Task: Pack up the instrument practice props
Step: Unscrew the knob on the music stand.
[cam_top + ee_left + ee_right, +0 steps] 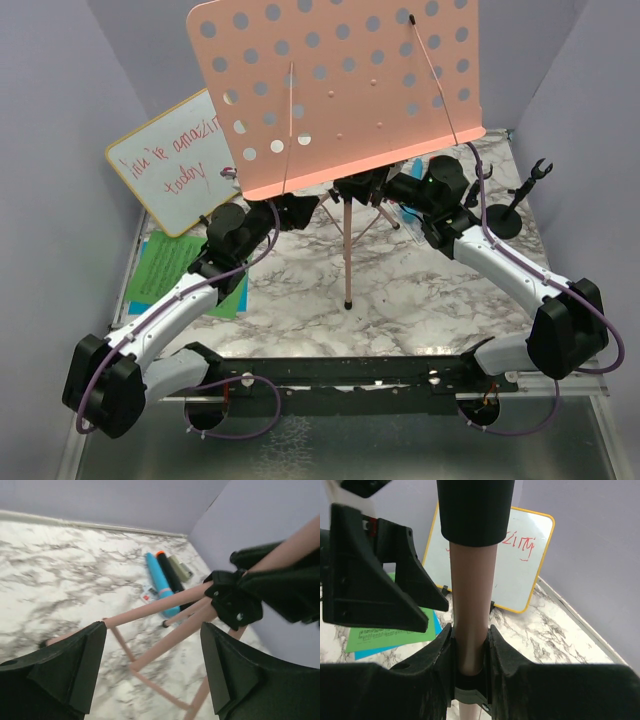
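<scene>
The pink tripod music holder (345, 250) stands upright mid-table, its perforated tray (340, 90) tilted toward the camera. My right gripper (470, 642) is shut on the holder's pink pole (472, 595), just under a black collar. My left gripper (152, 627) is open beside the pole, and the tripod legs (165, 647) show beyond its jaws. A blue microphone (160, 582) and a black microphone (170, 573) lie side by side behind the legs. Green and blue music sheets (180, 272) lie flat at the left. Two black round-based mic holders stand at the far right.
A yellow-framed whiteboard (175, 160) with red writing leans at the back left, close behind my left arm. A small grey block (181, 569) lies next to the microphones near the back wall. Purple walls enclose the table on three sides.
</scene>
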`<state>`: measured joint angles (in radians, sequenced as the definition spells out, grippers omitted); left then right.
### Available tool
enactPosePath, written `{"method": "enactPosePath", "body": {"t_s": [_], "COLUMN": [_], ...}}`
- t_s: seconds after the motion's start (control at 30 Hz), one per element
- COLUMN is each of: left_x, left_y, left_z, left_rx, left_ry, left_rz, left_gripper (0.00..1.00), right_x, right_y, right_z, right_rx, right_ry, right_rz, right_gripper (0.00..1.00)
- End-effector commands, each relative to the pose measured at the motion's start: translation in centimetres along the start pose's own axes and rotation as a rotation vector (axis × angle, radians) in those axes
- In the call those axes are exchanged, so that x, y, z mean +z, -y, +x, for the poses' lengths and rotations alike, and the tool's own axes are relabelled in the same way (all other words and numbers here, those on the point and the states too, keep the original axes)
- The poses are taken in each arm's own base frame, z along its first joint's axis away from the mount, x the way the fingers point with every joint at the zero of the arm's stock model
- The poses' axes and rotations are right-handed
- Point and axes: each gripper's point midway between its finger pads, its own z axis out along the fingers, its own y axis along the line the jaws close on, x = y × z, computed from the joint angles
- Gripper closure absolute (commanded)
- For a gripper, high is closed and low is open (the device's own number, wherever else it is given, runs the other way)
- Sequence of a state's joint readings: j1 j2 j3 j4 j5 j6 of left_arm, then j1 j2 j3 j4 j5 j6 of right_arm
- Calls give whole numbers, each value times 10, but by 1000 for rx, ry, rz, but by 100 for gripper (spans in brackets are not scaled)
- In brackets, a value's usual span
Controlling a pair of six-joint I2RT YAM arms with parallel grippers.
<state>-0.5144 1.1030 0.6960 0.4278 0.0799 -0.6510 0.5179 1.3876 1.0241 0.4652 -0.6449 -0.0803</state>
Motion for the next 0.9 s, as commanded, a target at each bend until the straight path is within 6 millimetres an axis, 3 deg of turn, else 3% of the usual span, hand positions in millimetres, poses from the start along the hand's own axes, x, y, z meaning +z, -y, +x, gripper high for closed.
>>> {"method": "enactPosePath", "body": {"t_s": [0.0, 0.17, 0.3, 0.53, 0.73, 0.87], "left_x": [-16, -21, -22, -20, -9, -1], "left_y": [-15, -14, -7, 21, 48, 56], "left_z": [6, 17, 15, 16, 16, 11], "left_rx": [548, 851, 1073, 1399, 1648, 1721], "left_ry": [-19, -42, -19, 52, 110, 136], "left_rz": [66, 176, 261, 394, 393, 377], "left_gripper": [18, 18, 18, 20, 22, 25], "right_x": [-14, -14, -13, -14, -14, -14], "right_y": [-36, -37, -37, -37, -38, -38], "right_z": [93, 94, 94, 93, 95, 95], "right_rx": [182, 186, 187, 184, 187, 186], "right_ry": [-272, -272, -273, -273, -275, -278], "right_rz": [-115, -121, -124, -124, -127, -128], "right_gripper": [99, 99, 99, 99, 99, 99]}}
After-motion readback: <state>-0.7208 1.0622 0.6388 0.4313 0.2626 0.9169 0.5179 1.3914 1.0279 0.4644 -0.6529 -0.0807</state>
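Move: Roughly 6 cm to the right of the open left fingers, about 1 cm nearer the base and 2 cm higher, is the knob on the music stand. The stand's pole runs just beyond, some 9 cm to the left hand's right and about 1 cm ahead, with the right gripper clamped on it at much the same place, roughly 2 cm above the left hand. From the right hand the knob lies about 3 cm left and 1 cm back, about level. Rolling clockwise as seen from behind the hand by some 90 degrees, the free left gripper first dips about 3 cm and edges left, then swings back towards the base and right, rising again towards the knob, its fingers now pointing more to the right. The fingers stay wide open; the right hand keeps its hold on the pole without moving. ##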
